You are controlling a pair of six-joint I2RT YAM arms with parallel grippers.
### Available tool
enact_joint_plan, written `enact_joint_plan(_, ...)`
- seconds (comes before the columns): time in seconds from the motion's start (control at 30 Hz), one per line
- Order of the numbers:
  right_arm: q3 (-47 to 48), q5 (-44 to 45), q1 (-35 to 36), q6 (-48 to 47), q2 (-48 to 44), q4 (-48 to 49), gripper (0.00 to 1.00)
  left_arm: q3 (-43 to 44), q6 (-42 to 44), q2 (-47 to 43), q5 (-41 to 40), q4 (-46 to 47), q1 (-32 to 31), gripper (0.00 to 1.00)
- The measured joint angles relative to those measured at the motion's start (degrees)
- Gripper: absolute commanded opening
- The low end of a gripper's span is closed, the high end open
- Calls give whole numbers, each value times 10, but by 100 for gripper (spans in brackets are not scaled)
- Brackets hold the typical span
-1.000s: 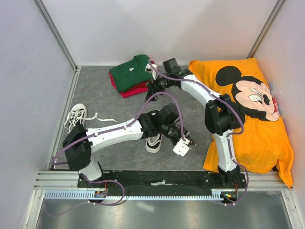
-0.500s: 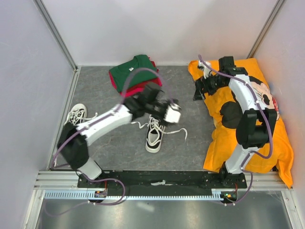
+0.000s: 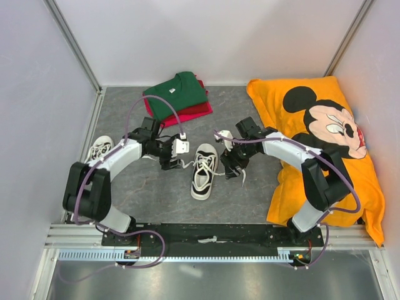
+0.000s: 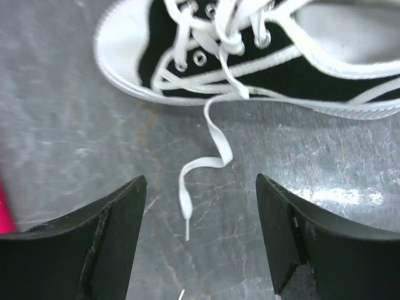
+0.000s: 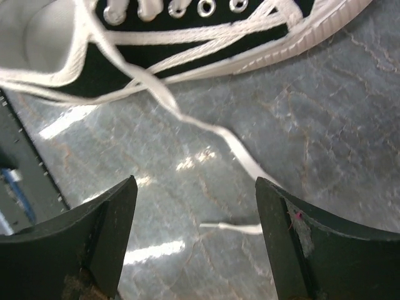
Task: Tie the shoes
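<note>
One white sneaker with dark lining (image 3: 203,170) lies mid-table, its laces loose. The second sneaker (image 3: 99,150) lies at the far left by the wall. My left gripper (image 3: 170,162) is open, low over the table just left of the middle shoe; in the left wrist view (image 4: 201,187) a loose lace end (image 4: 201,172) lies on the table between the fingers, untouched. My right gripper (image 3: 235,169) is open just right of the same shoe; in the right wrist view (image 5: 195,187) the other lace end (image 5: 240,226) lies between the fingers, and the shoe's side (image 5: 187,37) fills the top.
Folded green and red shirts (image 3: 177,97) lie at the back. An orange Mickey Mouse pillow (image 3: 325,150) fills the right side. Grey walls close in left, back and right. The metal rail (image 3: 212,237) runs along the near edge.
Both arms swung in fast from raised poses and now sit low on either side of the middle shoe. The shoe stays in place; its laces have shifted slightly.
</note>
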Motion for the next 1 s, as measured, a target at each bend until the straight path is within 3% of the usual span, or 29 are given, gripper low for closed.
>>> enact_joint_plan(0.27,-50,42,24,24,34,88,80,19,23,102,-19,-4,-5,76)
enact_joint_plan(0.43,-54,66,44,32,40,137,56,28,28,130,-31,-2,-23,65)
enact_joint_plan(0.53,-58,78,46,37,42,156,41,32,27,141,-42,3,-37,46)
enact_joint_plan(0.57,-61,83,46,38,42,162,38,33,27,144,-46,5,-41,29)
enact_joint_plan(0.6,-63,88,46,39,42,168,27,34,28,149,-53,9,-45,20)
enact_joint_plan(0.67,-69,99,46,40,40,179,18,35,24,151,-56,9,-50,3)
enact_joint_plan(0.7,-74,103,46,40,38,184,7,35,22,150,-57,9,-50,2)
enact_joint_plan(0.73,-78,108,46,40,35,189,1,36,23,150,-57,8,-51,2)
enact_joint_plan(1.0,-88,123,47,40,29,199,0,84,-25,47,-19,-23,-12,2)
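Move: The left lace's free end is almost directly below the left hand, about 2 cm to its right and 7 cm down. The shoe's middle is some 9 cm to that hand's right, 4 cm back and 5 cm lower; the folded shirts lie about 23 cm straight ahead. From the right hand, the right lace lies roughly 2 cm ahead, 1 cm left and 5 cm below, with the shoe's middle about 8 cm left, 2 cm ahead and 3 cm lower. Down go both hands, one on each side of the shoe. The left sinks about 7 cm with open fingers, drifting slightly right, pinches the lace end on the table, then rises quickly some 9 cm and edges forward with it. The right lowers about 5 cm, easing 2 cm forward as it tips its fingers back some 10 degrees, shuts on its lace beside the shoe and stays there. ##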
